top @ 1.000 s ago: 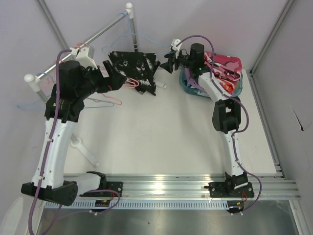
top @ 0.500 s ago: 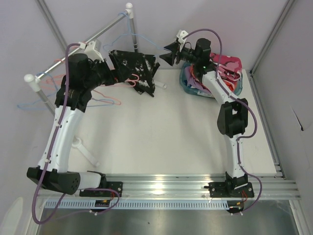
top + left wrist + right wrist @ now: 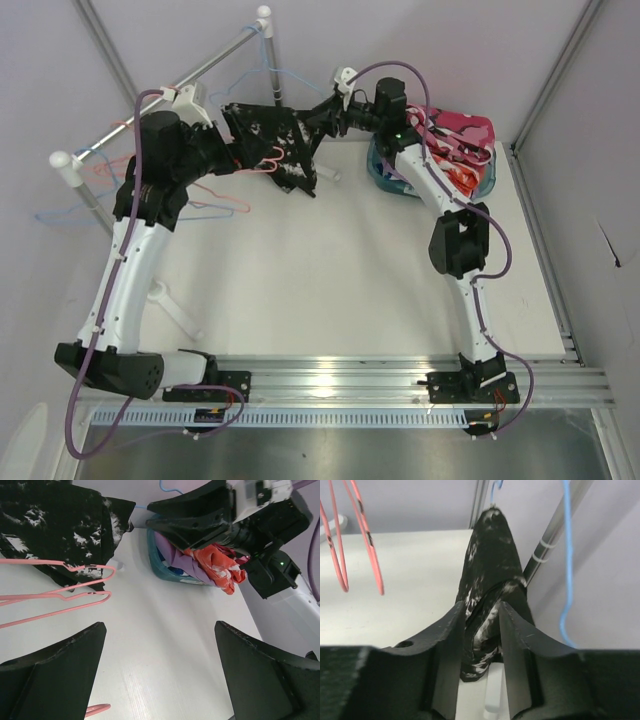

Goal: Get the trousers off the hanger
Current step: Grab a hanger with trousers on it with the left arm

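Observation:
The black white-speckled trousers (image 3: 275, 140) hang on a blue hanger (image 3: 300, 82) from the rail (image 3: 190, 72). My right gripper (image 3: 318, 115) reaches in from the right; in the right wrist view its jaws (image 3: 481, 617) are partly open, just short of a fold of the speckled cloth (image 3: 487, 565). My left gripper (image 3: 238, 152) is just left of the trousers, wide open and empty (image 3: 160, 627), with the speckled cloth (image 3: 55, 525) up to its left. The other trousers lie piled in a teal basket (image 3: 380, 172), red and pink on top (image 3: 465, 135).
Empty pink hangers (image 3: 225, 205) hang on the rail beside my left arm, one (image 3: 60, 587) under the trousers. Light blue hangers (image 3: 60, 215) hang at the rail's near end. The rack's white foot (image 3: 175, 308) stands on the table. Walls close in behind and at the right.
My right gripper has moved left from above the basket to the black trousers and its jaws have narrowed just short of the cloth. My left arm shifted right a second ago and has held nearly still since.

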`<state>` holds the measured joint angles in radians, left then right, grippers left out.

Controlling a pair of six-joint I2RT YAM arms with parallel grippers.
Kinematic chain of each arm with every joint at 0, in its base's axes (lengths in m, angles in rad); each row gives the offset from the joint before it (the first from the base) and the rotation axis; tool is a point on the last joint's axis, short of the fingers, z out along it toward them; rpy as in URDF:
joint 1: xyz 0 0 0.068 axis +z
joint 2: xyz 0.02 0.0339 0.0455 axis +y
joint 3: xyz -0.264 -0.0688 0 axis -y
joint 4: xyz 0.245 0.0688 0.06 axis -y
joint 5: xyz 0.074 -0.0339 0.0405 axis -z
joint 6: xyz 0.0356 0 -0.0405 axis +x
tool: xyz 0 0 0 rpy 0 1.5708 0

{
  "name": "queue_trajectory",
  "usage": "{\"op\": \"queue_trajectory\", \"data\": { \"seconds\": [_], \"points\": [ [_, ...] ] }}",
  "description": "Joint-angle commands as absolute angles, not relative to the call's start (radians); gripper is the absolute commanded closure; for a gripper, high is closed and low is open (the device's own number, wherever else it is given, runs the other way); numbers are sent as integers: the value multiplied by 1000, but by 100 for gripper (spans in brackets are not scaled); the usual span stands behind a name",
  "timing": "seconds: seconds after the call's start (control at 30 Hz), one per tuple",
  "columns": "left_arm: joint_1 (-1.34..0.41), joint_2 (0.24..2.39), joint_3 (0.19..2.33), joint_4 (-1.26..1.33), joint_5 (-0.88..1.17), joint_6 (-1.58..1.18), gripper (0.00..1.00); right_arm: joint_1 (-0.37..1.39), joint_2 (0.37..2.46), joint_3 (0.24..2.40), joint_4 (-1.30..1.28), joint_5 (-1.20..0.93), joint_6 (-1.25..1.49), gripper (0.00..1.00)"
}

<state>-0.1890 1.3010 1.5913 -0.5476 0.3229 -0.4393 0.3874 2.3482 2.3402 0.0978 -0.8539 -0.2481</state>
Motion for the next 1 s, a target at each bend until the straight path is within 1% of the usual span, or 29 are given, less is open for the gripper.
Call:
{"op": "queue_trajectory", "data": {
  "seconds": [0.0, 0.07, 0.1, 0.23, 0.47, 0.57, 0.67, 0.73, 0.8, 0.9, 0.97],
  "points": [
    [-183, 1261, 1600, -545, 307, -405, 4, 399, 2361, 2391, 49, -816, -294, 60],
    [-183, 1259, 1598, -551, 310, -402, 4, 400, 2356, 2396, 32, -799, -304, 55],
    [-183, 1259, 1595, -551, 310, -400, 4, 400, 2350, 2401, 26, -793, -311, 49],
    [-183, 1256, 1595, -551, 311, -399, 4, 400, 2315, 2402, 6, -727, -357, 44],
    [-181, 1269, 1594, -541, 322, -402, 3, 400, 2223, 2376, -48, -744, -403, 36],
    [-183, 1279, 1594, -535, 336, -408, 4, 399, 2186, 2338, -23, -736, -439, 34],
    [-181, 1285, 1592, -531, 344, -413, 4, 390, 2201, 2348, -12, -726, -454, 33],
    [-183, 1285, 1589, -528, 345, -413, 4, 370, 2226, 2402, -11, -750, -434, 34],
    [-183, 1284, 1588, -528, 342, -414, 4, 356, 2256, 2422, 61, -775, -371, 33],
    [-181, 1285, 1592, -529, 342, -413, 4, 330, 2312, 2459, 80, -740, -347, 33],
    [-183, 1287, 1598, -537, 342, -410, 4, 313, 2350, 2531, 61, -730, -348, 33]
  ]
}}
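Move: The free end of the blue hanger that carries the black trousers is some 4 cm ahead of the right hand and 6 cm to its right, roughly level with it. The trousers' middle hangs about 7 cm to this hand's left, 2 cm back and 9 cm lower; the rack post stands about 7 cm left and 7 cm ahead. From the left hand, that hanger end is roughly 13 cm ahead, 15 cm right and 5 cm lower. No grip on the hanger shows: the right fingers, half shut with the blue hanger outside them on their forward side, spread again while the hand dips about 2.5 cm. The hand then rises roughly 9 cm and draws off rightwards, away from the black trousers to above the hanger's free end, turning some 10 degrees clockwise as its forward side rolls up. ##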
